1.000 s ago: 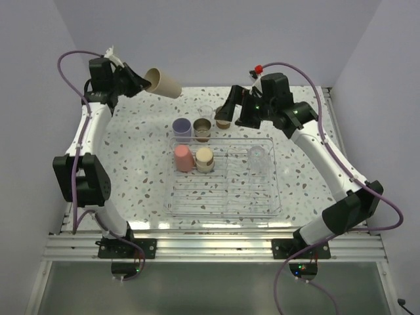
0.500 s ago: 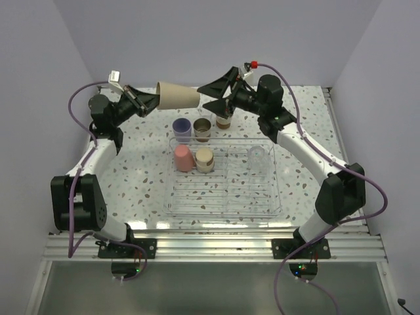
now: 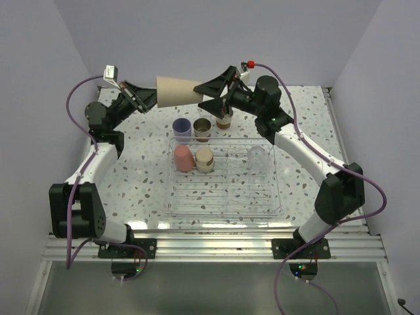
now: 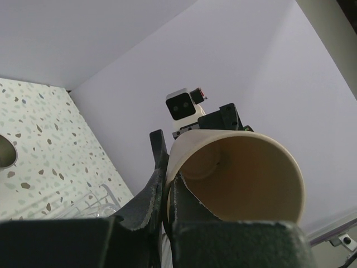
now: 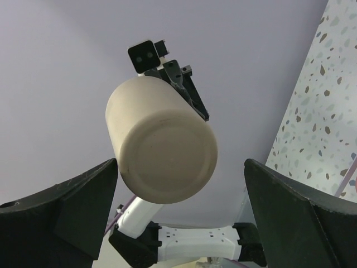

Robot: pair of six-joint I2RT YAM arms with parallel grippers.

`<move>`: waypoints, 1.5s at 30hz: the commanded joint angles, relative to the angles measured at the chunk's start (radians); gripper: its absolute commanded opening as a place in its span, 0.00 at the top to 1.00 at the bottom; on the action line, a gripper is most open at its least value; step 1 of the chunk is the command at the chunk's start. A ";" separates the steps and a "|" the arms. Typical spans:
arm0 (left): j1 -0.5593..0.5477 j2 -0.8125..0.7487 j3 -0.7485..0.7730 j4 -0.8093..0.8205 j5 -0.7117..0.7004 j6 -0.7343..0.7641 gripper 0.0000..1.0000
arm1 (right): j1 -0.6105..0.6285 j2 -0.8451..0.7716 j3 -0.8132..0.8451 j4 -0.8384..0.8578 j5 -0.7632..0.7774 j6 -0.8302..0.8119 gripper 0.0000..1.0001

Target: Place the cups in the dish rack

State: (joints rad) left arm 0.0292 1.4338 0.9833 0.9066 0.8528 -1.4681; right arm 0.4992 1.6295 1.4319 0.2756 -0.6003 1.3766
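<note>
The tall beige cup [image 3: 174, 92] hangs level in the air behind the dish rack [image 3: 223, 205], with my left gripper [image 3: 148, 100] shut on its rim. In the left wrist view the fingers pinch the rim wall of this cup [image 4: 245, 173], one inside and one outside, at the left gripper [image 4: 167, 185]. My right gripper [image 3: 198, 94] is open, its fingers flanking the cup's base. The right wrist view shows the base of the cup [image 5: 162, 146] facing the camera, above the wide-spread right gripper [image 5: 181, 209]. A coral-pink cup [image 3: 184, 158], a tan-based cup [image 3: 205, 159] and a clear cup [image 3: 256, 156] stand in the rack.
On the speckled table behind the rack stand a lavender cup [image 3: 182, 126], a steel cup [image 3: 202, 129] and another tan-based steel cup [image 3: 224, 121] under the right arm. Purple walls close in the back and sides.
My left arm swung the beige cup rightward and levelled it. The right arm rose from beside the steel cups and brought its open fingers around the cup's base.
</note>
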 commanded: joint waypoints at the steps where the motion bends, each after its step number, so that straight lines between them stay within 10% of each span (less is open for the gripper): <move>1: -0.014 -0.021 0.005 0.084 0.006 -0.034 1.00 | 0.005 -0.014 0.033 0.025 0.008 0.009 0.02; 9: -0.057 -0.010 -0.003 0.080 -0.027 -0.031 1.00 | 0.042 0.000 0.047 0.077 0.019 0.022 0.20; 21: -0.086 0.014 -0.005 0.078 -0.020 -0.029 1.00 | 0.068 -0.013 0.042 0.030 0.030 -0.011 1.00; 31: -0.083 0.001 -0.018 -0.023 0.005 0.057 0.43 | 0.042 -0.080 0.081 -0.188 0.059 -0.177 1.00; 45: -0.075 0.005 0.070 -0.421 0.006 0.363 0.24 | -0.113 -0.214 0.148 -0.564 0.122 -0.410 1.00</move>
State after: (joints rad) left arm -0.0483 1.4509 0.9867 0.6308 0.8520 -1.2499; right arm 0.4137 1.4830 1.4994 -0.1448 -0.5140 1.0878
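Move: The left hand pinches the beige cup's rim high over the table, the lying cup's middle about 6 cm to its right, 1 cm ahead and level with it. From the open right hand, whose fingertips straddle the base end, that middle is some 6 cm left, roughly level in reach and height. Some 33 cm below the right hand, the rack's middle lies 7 cm right and 8 cm back, the purple cup 10 cm left and 12 cm ahead, the near silver cup 1 cm left and 13 cm ahead. The right fingers close from wide open to clasp the beige cup's base end while that hand rises about 2 cm, and only after that grip has settled do the left fingers open and let go of the rim, the left hand easing right by 3 cm and then sinking about 5 cm with its fingers tipping slightly down. Keeping its grip, the right hand dips a couple of centimetres, then draws the cup some 7 cm to the right and a little up again, away from the left hand, its wrist rolling about 15 degrees with a slight clockwise swing. ##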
